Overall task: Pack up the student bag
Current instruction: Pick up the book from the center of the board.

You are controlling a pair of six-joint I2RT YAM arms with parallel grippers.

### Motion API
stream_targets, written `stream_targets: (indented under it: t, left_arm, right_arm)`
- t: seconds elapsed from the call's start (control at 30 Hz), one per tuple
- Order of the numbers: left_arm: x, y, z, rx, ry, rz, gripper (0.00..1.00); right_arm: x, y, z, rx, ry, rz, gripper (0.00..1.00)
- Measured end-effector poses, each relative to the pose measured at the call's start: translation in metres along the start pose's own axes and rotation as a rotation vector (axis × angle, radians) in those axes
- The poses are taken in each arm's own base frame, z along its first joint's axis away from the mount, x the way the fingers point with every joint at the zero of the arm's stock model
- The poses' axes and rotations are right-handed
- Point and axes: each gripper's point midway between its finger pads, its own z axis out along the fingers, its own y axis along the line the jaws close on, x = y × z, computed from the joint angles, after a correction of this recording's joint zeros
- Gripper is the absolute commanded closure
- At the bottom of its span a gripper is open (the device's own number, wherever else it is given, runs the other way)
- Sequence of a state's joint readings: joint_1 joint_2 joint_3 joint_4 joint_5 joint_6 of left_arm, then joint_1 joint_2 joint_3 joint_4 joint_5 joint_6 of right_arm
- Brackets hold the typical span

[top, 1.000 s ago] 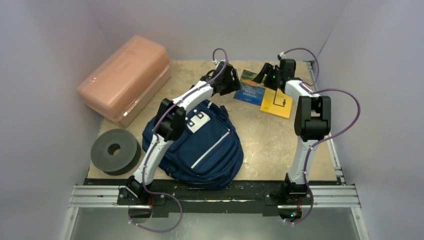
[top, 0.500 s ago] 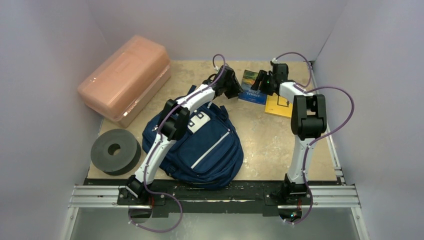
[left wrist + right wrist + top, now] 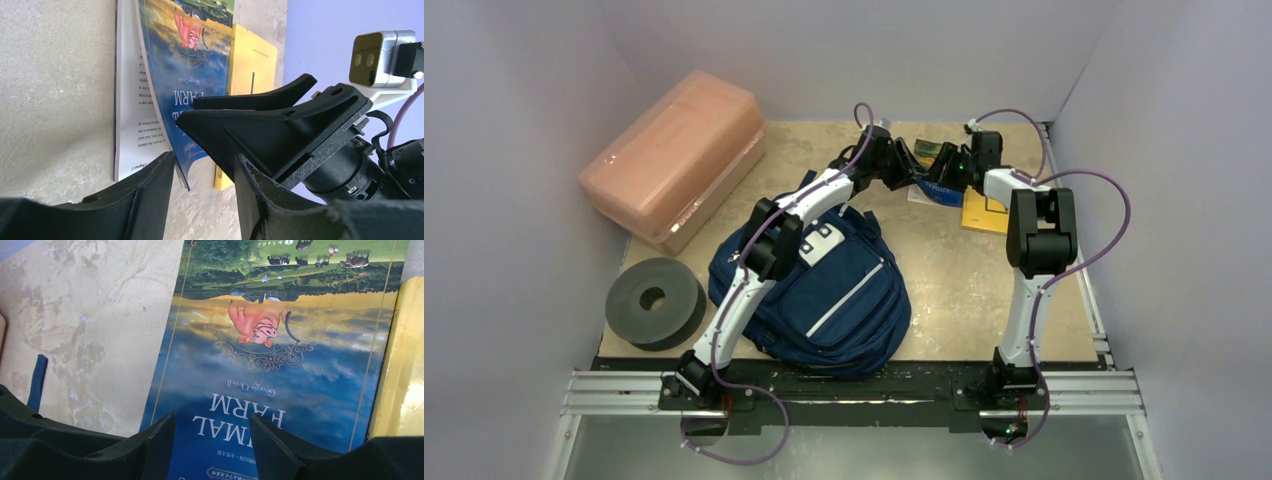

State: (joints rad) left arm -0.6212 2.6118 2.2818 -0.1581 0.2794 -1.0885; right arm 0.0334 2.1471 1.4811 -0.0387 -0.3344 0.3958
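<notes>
The student bag (image 3: 824, 290), navy with grey stripes, lies at the near left, under my left arm. At the far side lies a blue "Animal Farm" book (image 3: 260, 365), overlapping a yellow book (image 3: 984, 212). My left gripper (image 3: 202, 157) is low at the blue book's (image 3: 185, 75) near corner. It is open, and the raised cover edge hangs between its fingers over a printed page. My right gripper (image 3: 211, 417) is open just above the cover, its fingers on either side of the title. Seen from above, the left gripper (image 3: 907, 165) and right gripper (image 3: 936, 172) nearly meet and hide most of the book.
A salmon-pink plastic box (image 3: 674, 155) stands at the far left. A grey foam ring (image 3: 654, 300) lies at the near left beside the bag. Pale walls enclose the table on three sides. The yellow book (image 3: 252, 65) is close to the right wall.
Both grippers have moved in toward each other over the blue book. Both have narrowed, and the book's cover is now lifted at its corner.
</notes>
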Motion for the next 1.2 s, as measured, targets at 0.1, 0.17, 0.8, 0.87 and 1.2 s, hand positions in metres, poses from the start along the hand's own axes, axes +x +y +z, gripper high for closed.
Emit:
stream_targets:
  t: [0.1,0.17,0.8,0.87,1.2]
  left_arm:
    - [0.000,0.000,0.000,0.000,0.003,-0.017,0.53]
    - [0.000,0.001,0.001,-0.002,0.003,-0.030,0.55]
    - [-0.003,0.040,-0.006,-0.064,0.067,-0.111,1.00]
    - [-0.008,0.040,-0.018,-0.054,0.086,-0.152,1.00]
    - [-0.055,-0.004,-0.073,0.131,0.061,-0.283,1.00]
  right_arm:
    - [0.001,0.002,0.000,-0.018,-0.001,0.007,0.40]
    - [0.001,0.003,0.001,-0.026,-0.003,0.010,0.40]
    - [-0.007,0.009,-0.041,0.040,0.015,0.042,0.09]
    - [-0.013,0.013,-0.058,0.010,-0.007,0.078,0.08]
    - [0.015,-0.021,-0.080,-0.065,-0.019,0.378,0.08]
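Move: The left hand's open fingers straddle the near-left corner of the raised upper half of the Animal Farm book; the book's middle is about 4 cm ahead, 5 cm right and 4 cm below. From this hand, the yellow book lies roughly 3 cm back and 18 cm right, and the backpack's middle about 25 cm back and 24 cm left. From the right hand, over the cover, the Animal Farm book's middle is some 4 cm ahead, 3 cm right and 2 cm below. The left fingers sink about 3 cm around the loose corner of the Animal Farm book's upper half and pinch it shut, then draw it left and lift it some 9 cm from that low point, the hand rolling about 15 degrees. The right hand stays on the cover until the pinch is made, then opens wider and comes off it, pulling back about 7 cm and right, rising and then partly sinking towards the yellow book. ##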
